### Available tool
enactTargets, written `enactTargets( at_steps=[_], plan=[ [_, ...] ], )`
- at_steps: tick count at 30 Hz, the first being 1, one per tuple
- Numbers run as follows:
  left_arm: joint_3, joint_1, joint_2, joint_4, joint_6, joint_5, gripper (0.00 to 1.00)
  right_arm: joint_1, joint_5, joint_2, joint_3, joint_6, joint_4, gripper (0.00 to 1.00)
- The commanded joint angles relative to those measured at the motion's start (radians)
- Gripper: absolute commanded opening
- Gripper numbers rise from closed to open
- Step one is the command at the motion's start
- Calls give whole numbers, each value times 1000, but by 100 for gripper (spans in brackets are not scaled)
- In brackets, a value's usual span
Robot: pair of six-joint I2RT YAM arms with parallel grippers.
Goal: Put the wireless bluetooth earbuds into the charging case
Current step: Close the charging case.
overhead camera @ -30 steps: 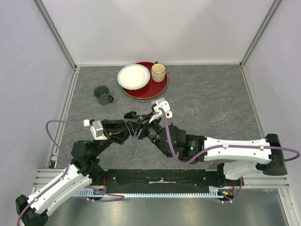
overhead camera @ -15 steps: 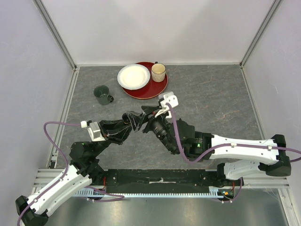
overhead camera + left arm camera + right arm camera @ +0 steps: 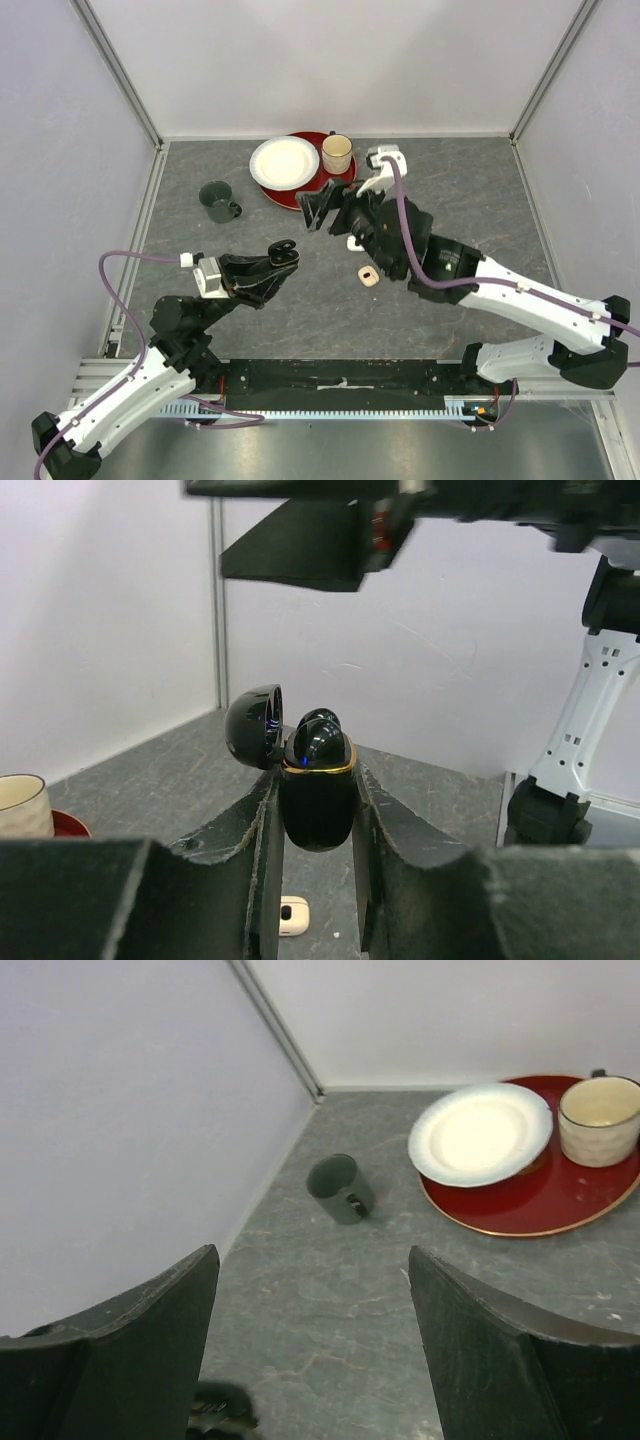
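My left gripper is shut on the black charging case, holding it upright above the table. The case has a gold rim and its lid is swung open to the left. A glossy black earbud sits in the top of the case. My right gripper hangs open and empty, farther back than the case and raised above it; its fingers stand wide apart. A small pinkish-beige piece lies on the table under the right arm; I cannot tell whether it is an earbud or a case.
At the back stands a red tray bearing a white plate and a beige cup. A dark green mug sits to its left. White walls close in the grey table on three sides.
My right gripper has opened and drawn up and back from the case toward the tray. The left gripper keeps hold of the case. The pinkish-beige piece has come into view.
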Motion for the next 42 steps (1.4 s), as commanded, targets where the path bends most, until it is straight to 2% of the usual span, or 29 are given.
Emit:
enactTargets(
  at_steps=[1, 8, 20, 30, 38, 40, 42],
  plan=[
    [56, -2, 26, 3, -8, 76, 2, -126, -297, 41, 63, 132, -210, 83],
    [91, -2, 72, -50, -3, 166, 2, -178, -436, 75, 65, 155, -253, 83],
    [111, 0, 118, -58, -3, 178, 2, -203, -531, 95, -13, 161, -289, 84],
    [120, -2, 186, -47, -6, 139, 2, -203, -555, 4, -153, 204, -264, 84],
    [128, -2, 273, -10, -43, 86, 2, -201, -526, -62, -274, 245, -227, 84],
    [134, -2, 298, -18, -63, 67, 2, -203, -471, -71, -299, 268, -233, 84],
    [157, -2, 344, -76, -90, 41, 2, -203, -332, -88, -311, 336, -276, 85]
  ],
)
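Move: The left fingers already hold the black charging case, its middle practically at their pads, lid standing open. From the open right hand, the case lies about 7 cm back, 7 cm left and 10 cm below. On the table some 35 cm below the right hand, the white case is about 5 cm ahead and 6 cm right, the beige case 3 cm back and 9 cm right. Right hand sinks about 15 cm, open finger meeting the charging case's lid; left carries the case down and right. ##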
